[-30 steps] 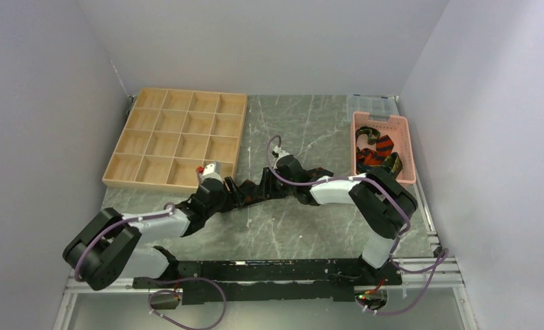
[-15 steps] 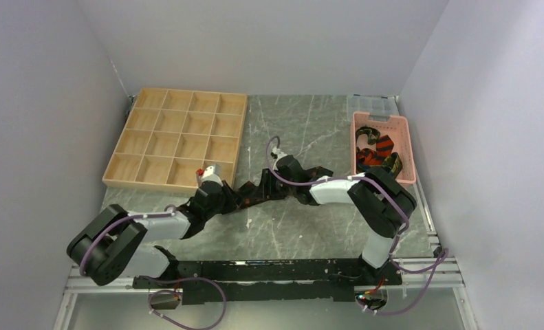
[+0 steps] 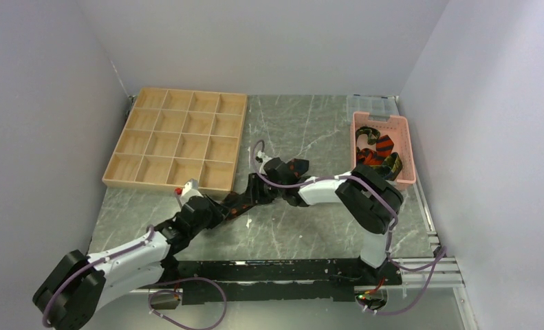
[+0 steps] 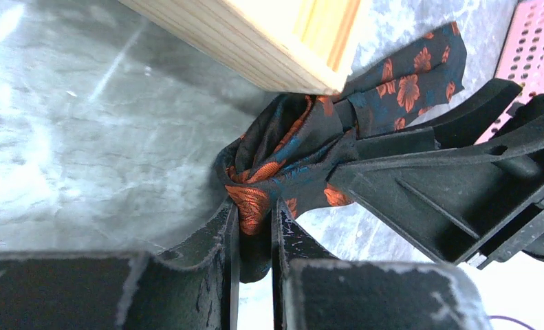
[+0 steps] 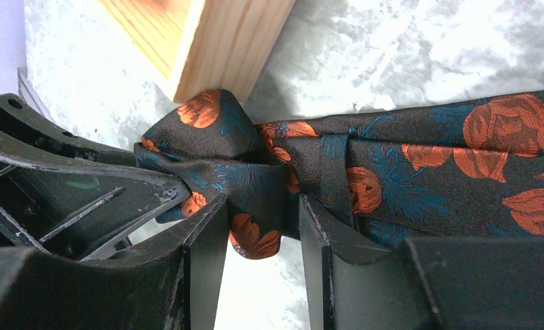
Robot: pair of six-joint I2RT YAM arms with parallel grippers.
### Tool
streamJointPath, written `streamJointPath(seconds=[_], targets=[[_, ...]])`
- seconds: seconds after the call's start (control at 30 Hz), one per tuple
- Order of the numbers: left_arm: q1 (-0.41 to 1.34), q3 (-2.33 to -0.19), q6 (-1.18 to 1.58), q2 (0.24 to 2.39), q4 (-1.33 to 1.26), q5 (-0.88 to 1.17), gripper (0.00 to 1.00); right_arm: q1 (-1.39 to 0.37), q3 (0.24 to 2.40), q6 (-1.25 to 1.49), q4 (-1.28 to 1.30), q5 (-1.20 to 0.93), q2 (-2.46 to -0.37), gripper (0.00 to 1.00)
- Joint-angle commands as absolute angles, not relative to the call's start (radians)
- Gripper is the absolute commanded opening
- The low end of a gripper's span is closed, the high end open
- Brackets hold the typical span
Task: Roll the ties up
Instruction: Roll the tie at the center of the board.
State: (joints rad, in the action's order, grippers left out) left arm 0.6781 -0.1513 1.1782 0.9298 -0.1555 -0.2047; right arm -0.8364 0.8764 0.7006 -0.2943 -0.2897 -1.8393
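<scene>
A black tie (image 4: 303, 130) with orange-red flowers and blue leaves lies bunched on the marble table beside the wooden tray's corner (image 4: 283, 48). In the left wrist view my left gripper (image 4: 254, 221) is shut on a fold of its bunched end. My right gripper (image 5: 260, 230) is closed on the same bunch from the other side, and the flat length of the tie (image 5: 461, 172) runs off to the right. From above, the left gripper (image 3: 221, 209) and right gripper (image 3: 252, 191) meet over the tie, whose free end (image 3: 296, 166) shows behind the right wrist. More ties (image 3: 376, 152) lie in the pink basket (image 3: 381, 121).
The wooden tray with several compartments (image 3: 179, 137) stands at the back left, its near right corner close to both grippers. A clear plastic box (image 3: 372, 103) sits behind the pink basket against the right wall. An aluminium rail runs along the near edge.
The left gripper has closed on the tie's bunched end. Both grippers have shifted toward the near left with the tie, and the left arm has stretched out.
</scene>
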Motion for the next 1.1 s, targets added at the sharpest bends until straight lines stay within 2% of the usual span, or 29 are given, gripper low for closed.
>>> streamJointPath(seconds=[0.0, 0.07, 0.13, 0.23, 0.3, 0.4, 0.53, 0.6, 0.7, 0.8, 1.07], targets=[[0.63, -0.135, 1.193, 0.903, -0.002, -0.298, 0.03, -0.828, 0.945, 0.686, -0.286, -0.252, -1.871, 0.45], [0.569, -0.155, 1.155, 0.959, -0.036, -0.253, 0.05, -0.828, 0.966, 0.676, -0.27, -0.252, -1.877, 0.45], [0.532, -0.199, 1.123, 1.019, -0.024, -0.222, 0.12, -0.828, 0.98, 0.667, -0.25, -0.245, -1.871, 0.45], [0.523, -0.275, 1.075, 1.06, 0.03, -0.187, 0.4, -0.828, 0.969, 0.651, -0.228, -0.226, -1.826, 0.47], [0.523, -0.285, 1.068, 1.043, 0.055, -0.176, 0.5, -0.828, 0.951, 0.641, -0.218, -0.215, -1.784, 0.48], [0.523, -0.276, 1.065, 0.976, 0.092, -0.168, 0.59, -0.844, 0.91, 0.63, -0.2, -0.196, -1.721, 0.49], [0.523, -0.269, 1.059, 0.875, 0.163, -0.16, 0.63, -0.913, 0.869, 0.567, -0.147, -0.099, -1.666, 0.48], [0.523, -0.266, 1.056, 0.828, 0.197, -0.157, 0.63, -0.948, 0.851, 0.55, -0.132, -0.061, -1.665, 0.44], [0.523, -0.266, 1.058, 0.766, 0.256, -0.169, 0.65, -0.987, 0.821, 0.553, -0.143, -0.043, -1.685, 0.25], [0.523, -0.273, 1.052, 0.723, 0.296, -0.191, 0.66, -1.017, 0.804, 0.566, -0.171, -0.04, -1.71, 0.15], [0.523, -0.296, 1.03, 0.711, 0.321, -0.2, 0.66, -1.048, 0.897, 0.602, -0.207, 0.069, -1.825, 0.14]])
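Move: Between the two hands stands the tie's rolled end: about 4 cm ahead of the left hand and 5 cm to its right, its near edge already pinched there; about 3 cm left of the right hand and 1 cm back, roughly 1 cm below both. The tray's near corner lies some 6 cm ahead and 3 cm right of the left hand. From the right hand, the tie's loose tail is about 9 cm ahead and 15 cm right. Opening wide after nudging forward and left about 2 cm, the left hand lets go of the tie and backs off leftward, some 5 cm in all. The right hand, its jaws about the roll, lifts some 3.5 cm clear, then swings back about 7 cm and down beside the roll's near side, closing empty and tilting roughly 15 degrees. ##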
